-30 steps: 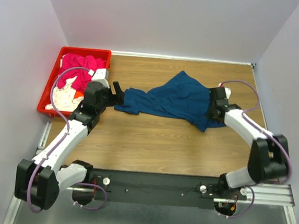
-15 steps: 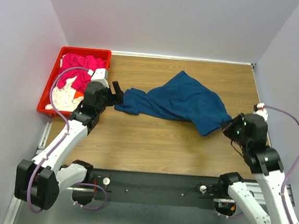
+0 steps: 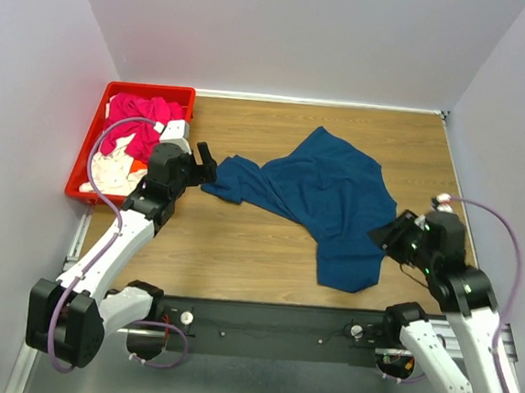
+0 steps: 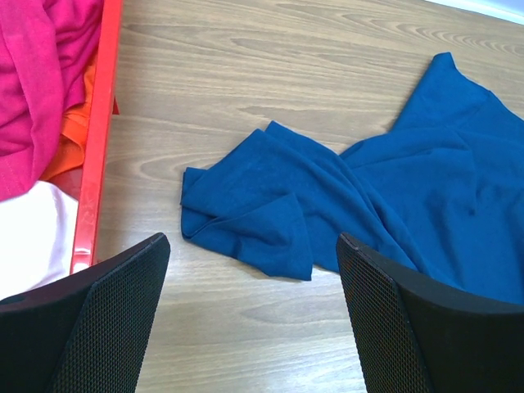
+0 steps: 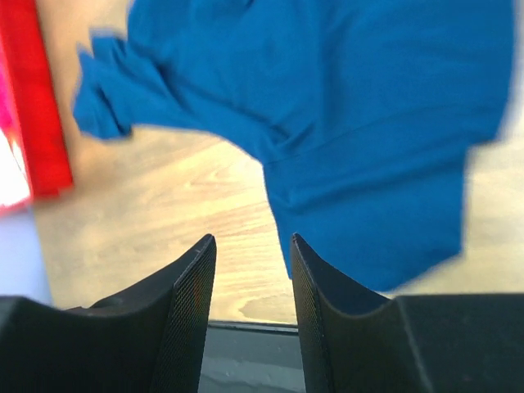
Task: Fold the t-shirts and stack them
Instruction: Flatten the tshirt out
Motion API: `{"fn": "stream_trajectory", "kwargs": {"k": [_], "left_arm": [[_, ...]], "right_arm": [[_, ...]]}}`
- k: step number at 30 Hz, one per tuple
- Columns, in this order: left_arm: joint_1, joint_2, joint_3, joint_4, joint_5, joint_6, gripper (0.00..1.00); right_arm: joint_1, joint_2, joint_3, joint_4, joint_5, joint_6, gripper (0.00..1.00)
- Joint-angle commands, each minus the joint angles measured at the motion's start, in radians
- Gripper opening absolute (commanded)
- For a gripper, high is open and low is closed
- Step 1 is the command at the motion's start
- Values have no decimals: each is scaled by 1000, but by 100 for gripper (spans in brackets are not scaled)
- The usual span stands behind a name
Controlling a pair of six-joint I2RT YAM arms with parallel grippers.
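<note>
A dark blue t-shirt lies loosely spread and wrinkled across the wooden table, with its lower hem near the front right. My left gripper is open just left of the shirt's bunched left end, and that end and bare table show between its fingers. My right gripper hovers at the shirt's near right corner, open and holding nothing. Pink, white and orange t-shirts lie heaped in the red crate.
The red crate stands at the table's far left edge, just behind my left arm. Grey walls close the table in on three sides. A black rail with the arm bases runs along the near edge.
My right gripper dragged the blue shirt's right end toward the near edge, then opened and let it go. The shirt now lies spread out further. The left arm has stayed still.
</note>
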Motion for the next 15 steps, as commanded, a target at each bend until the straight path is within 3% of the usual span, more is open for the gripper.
{"fn": "stream_trajectory", "kwargs": {"k": [1,3,4,7,11,15], "left_arm": [[-4,-1,-6,-12,-24,12,90],[-4,-5,-6,-19,-35,20,90],[-5,-7,-6,-21,-36,24,90],[-2,-16,1,-30,-49,51,90],[-4,-15,0,-30,-65,71,90],[-1,-7,1,-24,-55,58,90]], "right_arm": [[2,262,-69,335,-257,-147,49],[5,369,-81,477,-376,-175,49],[5,436,-72,596,-398,-181,49],[76,694,27,736,-397,-256,48],[132,1104,249,785,-453,-390,47],[149,1364,444,855,-505,-390,44]]}}
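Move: Some 24 cm ahead of the right hand and 22 cm to its left, about 18 cm below, lie the t-shirt's folds, where the bunched strip joins the body. The strip's left end is about 18 cm left of those folds and level with them. The far corner lies about 45 cm ahead of the right hand and 12 cm left, the near flap about 2 cm ahead and 4 cm left. From the left hand the folds are roughly 7 cm ahead and 20 cm right. Sweeping fast forward and left over the t-shirt, the empty right hand travels about 25 cm across the table from beside the near flap towards the folds, sinking nearly 10 cm on the way. Its wrist swings some 35 degrees counter-clockwise, the fingers stay about half open, and no contact with the cloth can be seen. ##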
